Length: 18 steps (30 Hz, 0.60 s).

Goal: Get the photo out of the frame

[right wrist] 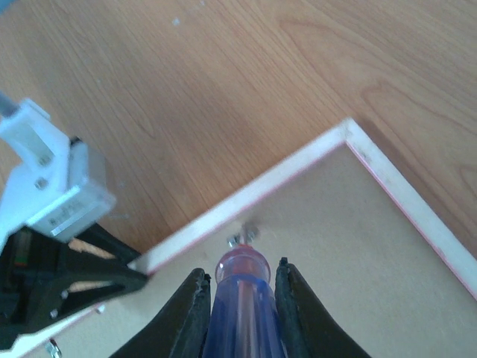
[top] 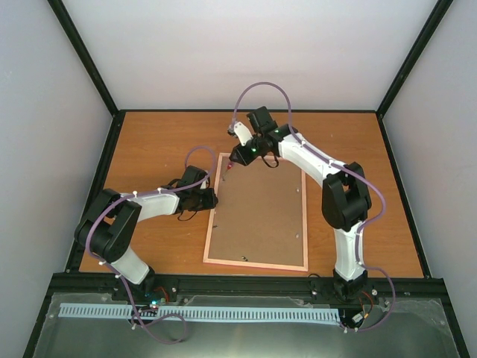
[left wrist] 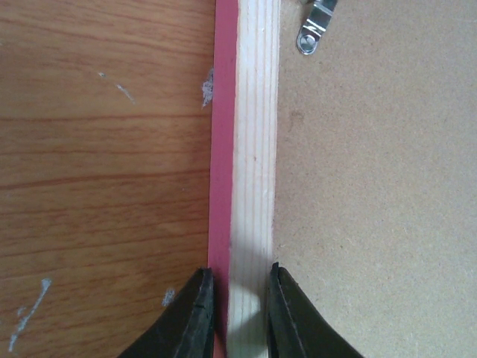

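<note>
The pink frame [top: 214, 224] lies face down, its brown backing board [top: 261, 216] up. The photo is hidden under the board. My left gripper [top: 212, 198] is shut on the frame's left rail [left wrist: 253, 149], one finger [left wrist: 195, 313] on the pink outer side and one on the board side. My right gripper [top: 240, 156] is shut on the screwdriver [right wrist: 242, 298], which points down near the frame's far left corner [right wrist: 346, 127]. Its tip touches a small metal clip [right wrist: 242, 239] on the board beside the rail.
Another metal clip [left wrist: 313, 30] sits on the board by the left rail, on the near side of my left fingers. More clips show along the board's edges [top: 244, 258]. My left gripper also shows in the right wrist view [right wrist: 67, 276], close to the screwdriver. Black cage posts line the table.
</note>
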Motion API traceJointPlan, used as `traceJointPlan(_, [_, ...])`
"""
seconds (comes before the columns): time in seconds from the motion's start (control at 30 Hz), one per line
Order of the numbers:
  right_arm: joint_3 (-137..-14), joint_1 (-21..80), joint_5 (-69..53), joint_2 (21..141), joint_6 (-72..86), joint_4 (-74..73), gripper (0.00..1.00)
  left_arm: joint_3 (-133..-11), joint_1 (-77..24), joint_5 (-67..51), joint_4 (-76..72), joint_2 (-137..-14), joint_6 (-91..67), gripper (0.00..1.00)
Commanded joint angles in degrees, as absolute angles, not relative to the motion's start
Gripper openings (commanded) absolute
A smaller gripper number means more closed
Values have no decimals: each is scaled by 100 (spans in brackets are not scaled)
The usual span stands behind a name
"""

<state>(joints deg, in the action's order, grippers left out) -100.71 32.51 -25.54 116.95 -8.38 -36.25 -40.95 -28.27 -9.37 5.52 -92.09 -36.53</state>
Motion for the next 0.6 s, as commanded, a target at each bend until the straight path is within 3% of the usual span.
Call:
traceJointPlan(0.0, [-9712, 3238, -1987, 11212, -993, -4070, 3, -4013, -2856, -857, 623, -9477, -3776, 1])
traceJointPlan(0.23, [-9716, 2869, -2063, 10831, -984, -4032, 3, -4363, -2853, -807, 811, -9441, -3651, 1])
traceJointPlan(0.47, [-9127, 2453, -2677, 10051, -1422, -4043, 3, -4761, -2856, -636, 1493, -8678, -3663, 37])
traceJointPlan(0.57, [-8391, 2452, -2824, 9439, -1811, -3901, 3, -4665, -2873, -672, 1754, -8223, -3732, 43])
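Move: The metal tab being worked, on the backing board beside the left rail, lies under the screwdriver the right hand holds, about 5 cm left of that hand, level with it fore and aft and 13 cm below. The frame's far left corner is 7 cm ahead and 6 cm left of the same hand; the far rail's tab is some 5 cm ahead and 9 cm right. The left rail sits between the left fingers; the worked tab lies 7 cm ahead and 3 cm right of them. The tab by the left rail is left behind as the right hand, still gripping the screwdriver, first draws the tip rightward off it almost level for a couple of centimetres, then climbs while sweeping right across the board, about 9 cm right and 4 up in all. The left fingers open, let go of the left rail and rise about 2.5 cm. ##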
